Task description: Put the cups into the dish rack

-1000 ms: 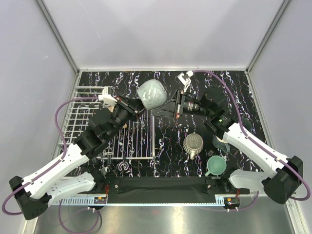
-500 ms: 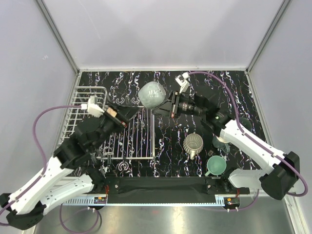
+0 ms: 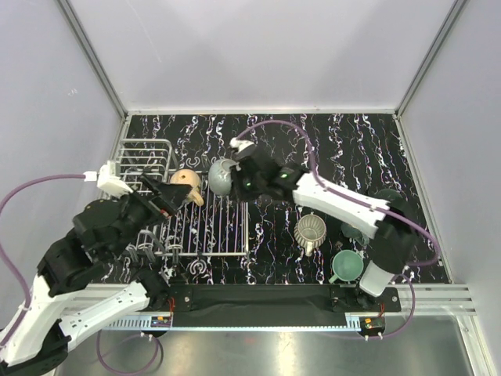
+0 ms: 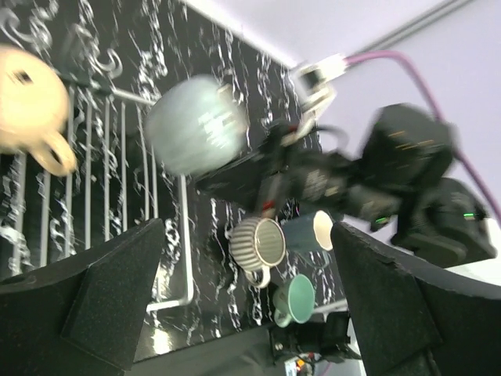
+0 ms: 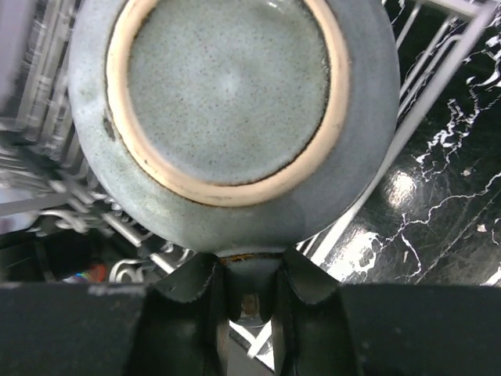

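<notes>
A peach-tan cup (image 3: 186, 185) (image 4: 31, 110) lies on the flat grid of the white wire dish rack (image 3: 205, 232). My left gripper (image 3: 177, 194) (image 4: 250, 301) is open just left of it, with nothing between its fingers. My right gripper (image 3: 238, 180) (image 5: 249, 270) is shut on the handle of a grey-teal cup (image 3: 221, 176) (image 5: 227, 94), whose base faces the right wrist camera, over the rack's far right corner. I cannot tell whether it touches the wires. On the table to the right stand a ribbed grey-beige cup (image 3: 311, 230) (image 4: 258, 243), a mint green cup (image 3: 346, 266) (image 4: 296, 299) and a dark teal cup (image 3: 354, 232) (image 4: 309, 231).
The rack's raised basket part (image 3: 141, 155) is at the far left. The rack's right rim (image 3: 246, 227) (image 5: 438, 74) runs next to the held cup. Grey walls close in the black marbled table (image 3: 352, 149) on three sides.
My left gripper has opened and drawn back left, leaving the grey-teal cup in my right gripper. My right arm has swung the grey-teal cup left and lower, over the rack's corner.
</notes>
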Tool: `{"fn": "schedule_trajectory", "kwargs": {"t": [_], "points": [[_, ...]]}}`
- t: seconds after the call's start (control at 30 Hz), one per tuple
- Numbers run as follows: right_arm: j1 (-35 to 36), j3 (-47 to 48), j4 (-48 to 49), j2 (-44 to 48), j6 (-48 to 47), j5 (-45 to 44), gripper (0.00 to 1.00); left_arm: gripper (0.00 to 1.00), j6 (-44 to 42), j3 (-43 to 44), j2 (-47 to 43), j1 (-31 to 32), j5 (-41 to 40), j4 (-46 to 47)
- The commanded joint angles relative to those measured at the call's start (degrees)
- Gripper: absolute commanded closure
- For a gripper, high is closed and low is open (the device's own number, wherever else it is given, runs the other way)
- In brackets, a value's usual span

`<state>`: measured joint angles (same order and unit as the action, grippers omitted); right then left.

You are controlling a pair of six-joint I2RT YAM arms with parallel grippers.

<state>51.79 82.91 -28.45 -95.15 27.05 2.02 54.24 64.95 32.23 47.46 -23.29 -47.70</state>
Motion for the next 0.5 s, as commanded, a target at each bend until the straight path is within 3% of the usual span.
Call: {"fn": "schedule_trajectory", "kwargs": {"t": [0.0,0.47], "points": [[4.0,8.0,0.2,-4.7,-3.8,-11.4,1.0,0.06,-5.3,3.0,-2.6,0.2,-5.4,-3.2],[6.4,17.4,-0.7,-18.0,-4.3,-21.1,1.0,0.06,-7.4,1.1,-5.0,0.2,-3.1,-0.9]]}}
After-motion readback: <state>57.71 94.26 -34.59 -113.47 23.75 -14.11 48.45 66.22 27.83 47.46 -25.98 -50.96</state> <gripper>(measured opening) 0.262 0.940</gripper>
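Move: The right hand holds the gray cup by its handle; the open rack spot it is bound for lies about 4 cm ahead, 7 cm left and 13 cm below. The tan cup, already racked, stands some 5 cm ahead, 14 cm left and 13 cm below, and the ribbed cup about 8 cm back, 20 cm right and 15 cm below. From the empty left hand that rack spot is roughly 13 cm ahead, 5 cm right and 28 cm below. The right hand, still pinching the gray cup's handle with its bottom turned up, lowers it about 8 cm towards the rack bars beside the tan cup, edging some 2 cm left early and 2 cm forward near the end, while the wrist tips about 20 degrees so the fingers point more steeply down. The open, empty left hand backs off about 3 cm to its left and slightly back, out of the way, and then stays there. ##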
